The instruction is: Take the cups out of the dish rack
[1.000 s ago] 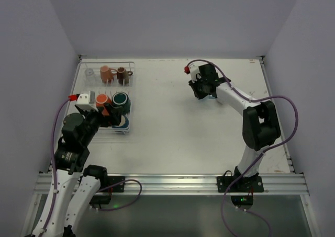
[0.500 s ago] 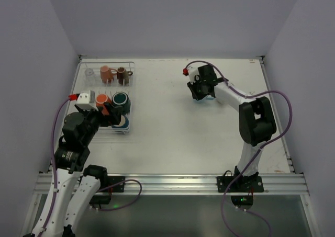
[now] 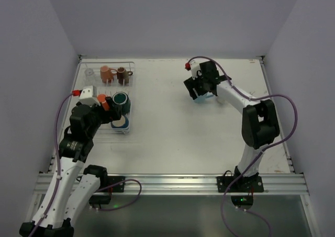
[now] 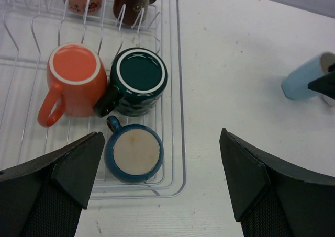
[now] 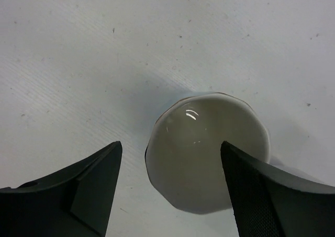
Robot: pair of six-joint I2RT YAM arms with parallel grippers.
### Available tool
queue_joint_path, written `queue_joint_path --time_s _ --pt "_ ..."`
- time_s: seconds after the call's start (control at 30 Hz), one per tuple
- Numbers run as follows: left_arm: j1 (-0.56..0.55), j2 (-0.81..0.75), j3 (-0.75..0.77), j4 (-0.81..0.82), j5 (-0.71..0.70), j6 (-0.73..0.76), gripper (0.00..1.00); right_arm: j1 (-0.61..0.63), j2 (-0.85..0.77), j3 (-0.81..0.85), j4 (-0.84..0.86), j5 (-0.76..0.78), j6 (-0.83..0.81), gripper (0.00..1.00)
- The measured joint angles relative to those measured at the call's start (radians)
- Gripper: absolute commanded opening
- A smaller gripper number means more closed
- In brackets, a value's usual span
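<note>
The dish rack (image 3: 130,85) stands at the table's left. It holds a clear glass (image 3: 90,74), a salmon cup (image 3: 106,74) and a brown cup (image 3: 122,75) at the back. The left wrist view shows the rack's wires (image 4: 175,116) with an orange cup (image 4: 76,80), a dark green cup (image 4: 140,80) and a navy cup (image 4: 133,153). My left gripper (image 4: 161,135) (image 3: 107,110) hovers open above these, holding nothing. The light blue cup (image 3: 203,97) (image 4: 306,80) stands on the table. My right gripper (image 5: 171,145) (image 3: 199,92) is open around this cup (image 5: 209,148).
Grey walls close in the table on the left, back and right. The table's surface (image 3: 172,127) stretches between the rack and the right arm. The arm bases sit on a metal rail (image 3: 172,183) at the near edge.
My right gripper has opened and let go of the light blue cup, which now stands on the table. My left arm has shifted slightly back over the rack.
</note>
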State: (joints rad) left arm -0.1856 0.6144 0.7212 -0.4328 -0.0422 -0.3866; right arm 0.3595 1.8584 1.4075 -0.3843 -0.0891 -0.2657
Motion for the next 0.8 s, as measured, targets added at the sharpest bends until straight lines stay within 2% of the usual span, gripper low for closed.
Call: queue_joint_path --time_s 0.07,0.2,0.37,0.53,0.67,0.8 --pt "0.000 0.028 0.005 -0.003 -0.033 -0.019 1.00 0.000 -0.034 0.000 -0.005 -0.002 0.021 0.84" --pt "0.000 0.089 0.026 -0.004 -0.106 -0.053 1.00 0.005 -0.132 0.000 -0.004 -0.007 0.082 0.98" --pt "0.000 0.188 0.077 -0.002 -0.206 -0.069 1.00 0.058 -0.279 -0.001 0.011 0.002 0.173 0.99" --pt "0.016 0.389 0.175 0.006 -0.255 -0.064 1.00 0.158 -0.402 -0.045 0.066 0.023 0.245 0.99" --pt "0.116 0.511 0.212 0.027 -0.198 -0.039 1.00 0.178 -0.444 -0.092 0.086 0.019 0.287 0.99" --pt "0.248 0.564 0.223 0.032 -0.129 -0.012 1.00 0.174 -0.445 -0.107 0.086 0.020 0.309 0.99"
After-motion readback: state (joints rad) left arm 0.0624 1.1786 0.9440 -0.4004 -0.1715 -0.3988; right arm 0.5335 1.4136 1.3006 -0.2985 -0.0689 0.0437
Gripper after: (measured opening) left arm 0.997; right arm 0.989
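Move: The orange mug in the rack lies about 13 cm ahead of the left hand, 10 cm to its left and 16 cm below. The green mug is about 14 cm ahead and 2 cm left, the blue mug only 4 cm ahead and 2 cm left, both similarly low. From the right hand, the just-placed light-blue cup is 2 cm ahead, 2 cm right and 6 cm below. The orange mug is some 48 cm left and 6 cm back. Right hand clears the light-blue cup, its already parted fingers opening fully, and rises about 17 cm, drawing back and left towards the rack side while the fingers swing up from pointing steeply down. Meanwhile the open left hand heads for the orange mug, first forward, then increasingly left, sinking some 5 cm as it turns about 20 degrees counter-clockwise and tips down, with no touch yet. ##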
